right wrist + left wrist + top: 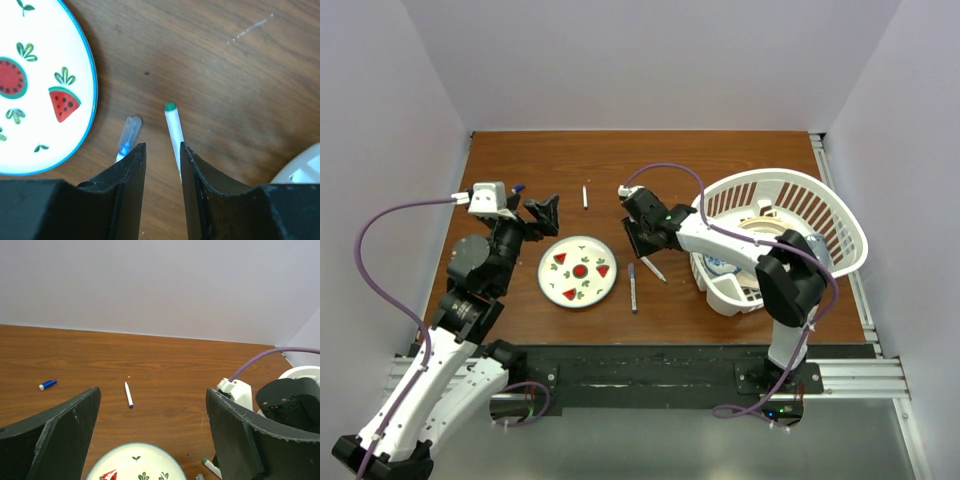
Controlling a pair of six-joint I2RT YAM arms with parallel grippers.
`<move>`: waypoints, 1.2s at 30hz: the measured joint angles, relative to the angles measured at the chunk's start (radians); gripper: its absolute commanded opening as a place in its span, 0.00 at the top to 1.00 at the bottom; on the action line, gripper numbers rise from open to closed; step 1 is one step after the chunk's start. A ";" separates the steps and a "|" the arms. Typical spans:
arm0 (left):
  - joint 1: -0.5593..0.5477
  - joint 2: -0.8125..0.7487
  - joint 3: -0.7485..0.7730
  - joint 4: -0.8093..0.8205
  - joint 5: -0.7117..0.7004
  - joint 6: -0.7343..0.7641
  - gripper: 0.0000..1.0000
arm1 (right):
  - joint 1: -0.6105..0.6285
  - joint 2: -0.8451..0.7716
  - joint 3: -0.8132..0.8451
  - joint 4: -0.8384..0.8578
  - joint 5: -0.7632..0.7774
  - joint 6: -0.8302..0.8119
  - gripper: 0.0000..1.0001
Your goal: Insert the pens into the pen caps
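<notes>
Three pens lie on the table: a white pen (585,196) with a blue tip (128,394) at the back, a white pen (653,268) with a green end (174,130), and a darker grey pen (632,287) with a translucent end (128,134). A blue pen cap (518,188) lies at the far left (47,384). My left gripper (542,215) is wide open and empty above the plate's far edge (152,440). My right gripper (640,238) is narrowly open, low over the green-ended pen, which runs along its right finger (162,150). I see no purple or green cap lying loose.
A round white plate (552,290) with red watermelon marks sits between the arms, close left of the grey pen (87,75). A white plastic basket (840,215) holding dishes stands at the right, against the right arm.
</notes>
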 measured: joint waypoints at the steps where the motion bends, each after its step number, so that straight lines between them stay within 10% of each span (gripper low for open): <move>1: 0.000 0.000 -0.002 0.000 0.000 0.000 0.10 | 0.000 0.019 0.014 -0.001 0.002 -0.010 0.63; 26: 0.000 -0.018 -0.011 0.000 -0.045 0.000 0.12 | -0.021 0.199 0.077 -0.021 0.009 -0.073 0.65; 29: 0.000 -0.018 -0.011 0.000 -0.045 0.000 0.12 | -0.021 0.202 0.078 -0.017 -0.002 -0.074 0.72; 32: 0.000 -0.018 -0.011 0.000 -0.045 0.000 0.12 | -0.021 0.204 0.080 -0.016 -0.005 -0.074 0.99; 36: 0.000 -0.016 -0.011 0.000 -0.042 0.000 0.13 | -0.023 0.224 0.116 -0.027 -0.004 -0.071 1.00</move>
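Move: Just under the right hand, about 6 cm below, lies the white green-tipped pen; its middle is some 2 cm to the right, with the green end toward the far left. The capped pen lies about 5 cm back and 3 cm to the left at the same depth, and the plate's middle some 15 cm left and 1 cm back. From the left hand, the green-tipped pen is roughly 24 cm right, 4 cm ahead and 31 cm below. Sinking about 6 cm onto the green-tipped pen, the right hand eases a couple of centimetres forward, pausing once before the last bit down, while its slanting fingers tip some 10 degrees steeper. Held about a third open on the way down, they then shut across the barrel and pinch the pen close behind its green end. ##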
